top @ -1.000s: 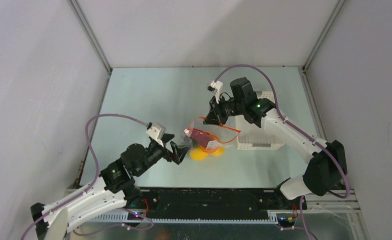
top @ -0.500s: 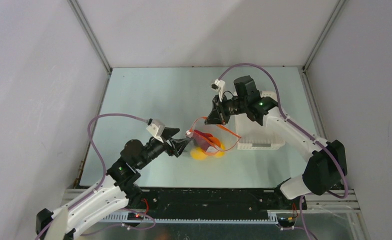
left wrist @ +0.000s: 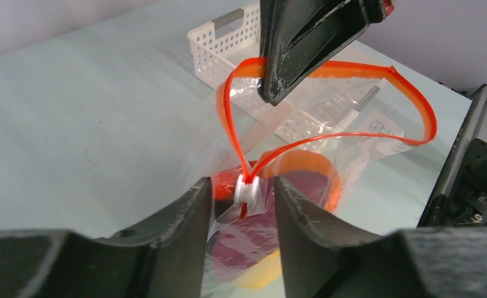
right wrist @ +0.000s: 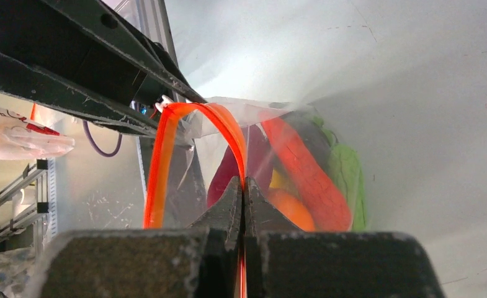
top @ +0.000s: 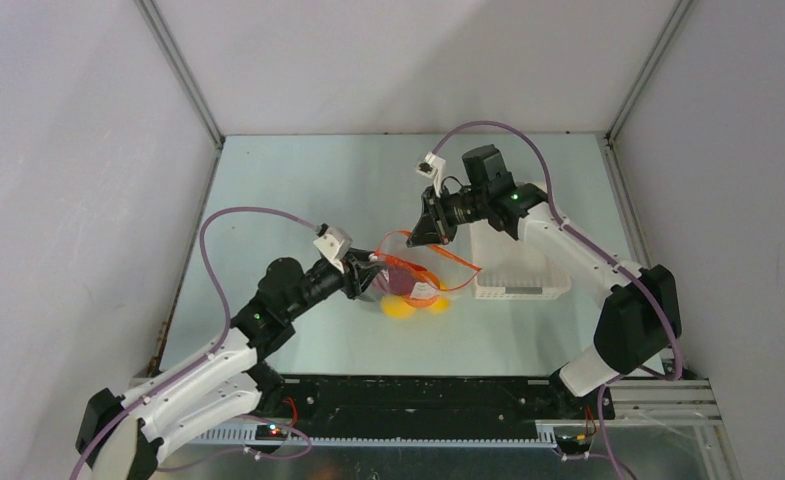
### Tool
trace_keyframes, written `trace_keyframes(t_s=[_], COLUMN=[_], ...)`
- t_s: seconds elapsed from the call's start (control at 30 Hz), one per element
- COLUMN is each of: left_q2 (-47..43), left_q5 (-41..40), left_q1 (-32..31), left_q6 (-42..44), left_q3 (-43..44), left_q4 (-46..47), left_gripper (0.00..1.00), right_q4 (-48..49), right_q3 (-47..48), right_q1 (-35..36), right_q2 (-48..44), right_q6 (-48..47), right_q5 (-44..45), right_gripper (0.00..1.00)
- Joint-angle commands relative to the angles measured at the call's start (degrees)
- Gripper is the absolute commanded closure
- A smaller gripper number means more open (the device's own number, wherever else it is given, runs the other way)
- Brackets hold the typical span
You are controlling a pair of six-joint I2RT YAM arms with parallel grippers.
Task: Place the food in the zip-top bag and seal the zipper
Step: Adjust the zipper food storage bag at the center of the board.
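Observation:
The clear zip-top bag [top: 408, 272] hangs over the table with its mouth gaping. Its orange-red zipper [left wrist: 417, 102] loops open, and a white slider [left wrist: 248, 191] sits at the near corner. My left gripper [left wrist: 244, 200] is open, with a finger on each side of the slider and a small gap to each. My right gripper [right wrist: 243, 186] is shut on the zipper strip and holds the far side of the mouth up. Food lies inside the bag: a red chili [right wrist: 303, 174], a green piece [right wrist: 346, 174], an orange [right wrist: 290, 208], a purple piece [left wrist: 259, 236] and yellow lemons [top: 400, 309].
A white slotted basket [top: 513, 272] stands right of the bag, under my right arm. The clear bag has a white label [left wrist: 377, 127] on it. The black rail [top: 418, 395] runs along the table's near edge.
My left gripper has reached forward to the bag's near corner, and its jaws have narrowed around the white slider. The right gripper kept its hold and shifted slightly away.

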Motion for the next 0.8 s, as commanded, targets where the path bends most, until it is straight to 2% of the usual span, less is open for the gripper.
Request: trace_keyframes(t_s=[0.0, 0.1, 0.17, 0.23, 0.3, 0.4, 0.5, 0.53, 0.57, 0.6, 0.67, 0.77], left_q2=[0.57, 0.80, 0.58, -0.14, -1.07, -2.63, -3.82, -3.86, -3.76, -3.47, -2.70, -1.51], left_q5=[1.94, 1.87, 1.74, 1.86, 2.01, 2.95, 3.47, 3.19, 3.24, 3.66, 5.29, 6.40], left_q1=[0.52, 0.53, 0.57, 0.52, 0.58, 0.52, 0.55, 0.51, 0.51, 0.48, 0.42, 0.01], left_q6=[2.68, 2.72, 2.52, 2.46, 2.38, 2.73, 3.70, 3.79, 3.81, 3.82, 3.65, 3.62], left_q3=[2.83, 3.36, 3.92, 4.55, 5.24, 7.20, 9.82, 11.34, 12.09, 13.77, 16.03, 18.59], left_q4=[2.12, 1.42, 0.56, -0.50, -1.56, -2.80, -6.03, -6.69, -8.06, -8.89, -11.03, -14.62], left_gripper=[0.65, 0.88, 0.98, 1.00, 1.00, 1.00, 1.00, 1.00, 1.00, 1.00, 1.00, 1.00], right_q4=[-1.16, -2.23, -3.09, -4.40, -6.23, -11.51, -14.93, -16.02, -16.59, -17.78, -17.68, -14.68], right_q3=[3.95, 5.56, 6.39, 7.28, 8.15, 9.86, 10.97, 11.02, 11.00, 10.66, 9.47, 7.18], right_q1=[-0.73, -1.25, -1.59, -1.94, -2.15, -2.22, -2.20, -2.16, -1.96, -1.83, -0.98, 1.79], right_q2=[1.91, 2.70, 3.17, 3.25, 2.80, 1.04, -3.17, -4.19, -6.36, -7.41, -10.56, -15.18], right_q6=[-0.60, -0.83, -1.23, -2.14, -3.98, -10.79, -15.66, -17.51, -18.61, -21.00, -22.80, -23.89], right_q5=[-1.88, -1.89, -1.35, -0.15, 1.55, 5.31, 6.64, 6.93, 6.84, 6.36, 6.03, 6.78], right_gripper=[1.00, 1.00, 0.98, 0.94, 0.85, 0.64, 0.49, 0.36, 0.29, 0.08, 0.01, 0.01])
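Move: The white zipper slider at the bag mouth's left corner sits between my left fingertips, barely 1 cm ahead and 1 cm right, at their height; the purple eggplant in the bag is about 5 cm right, 1 cm back and 6 below. My right hand is shut on the orange rim; the mouth's right corner lies some 13 cm right, 5 back and 2 lower, the white basket about 25 right, level fore-and-aft, 17 below. I shut my half-open left fingers on the slider corner, pinching it, then lift it about 8 cm almost straight up. My right hand still draws the rim about 2 cm forward, then opens wide and lets go, swinging right and back and climbing some 5 cm towards the mouth's right corner, rolling about 20 degrees so its forward side comes up. ##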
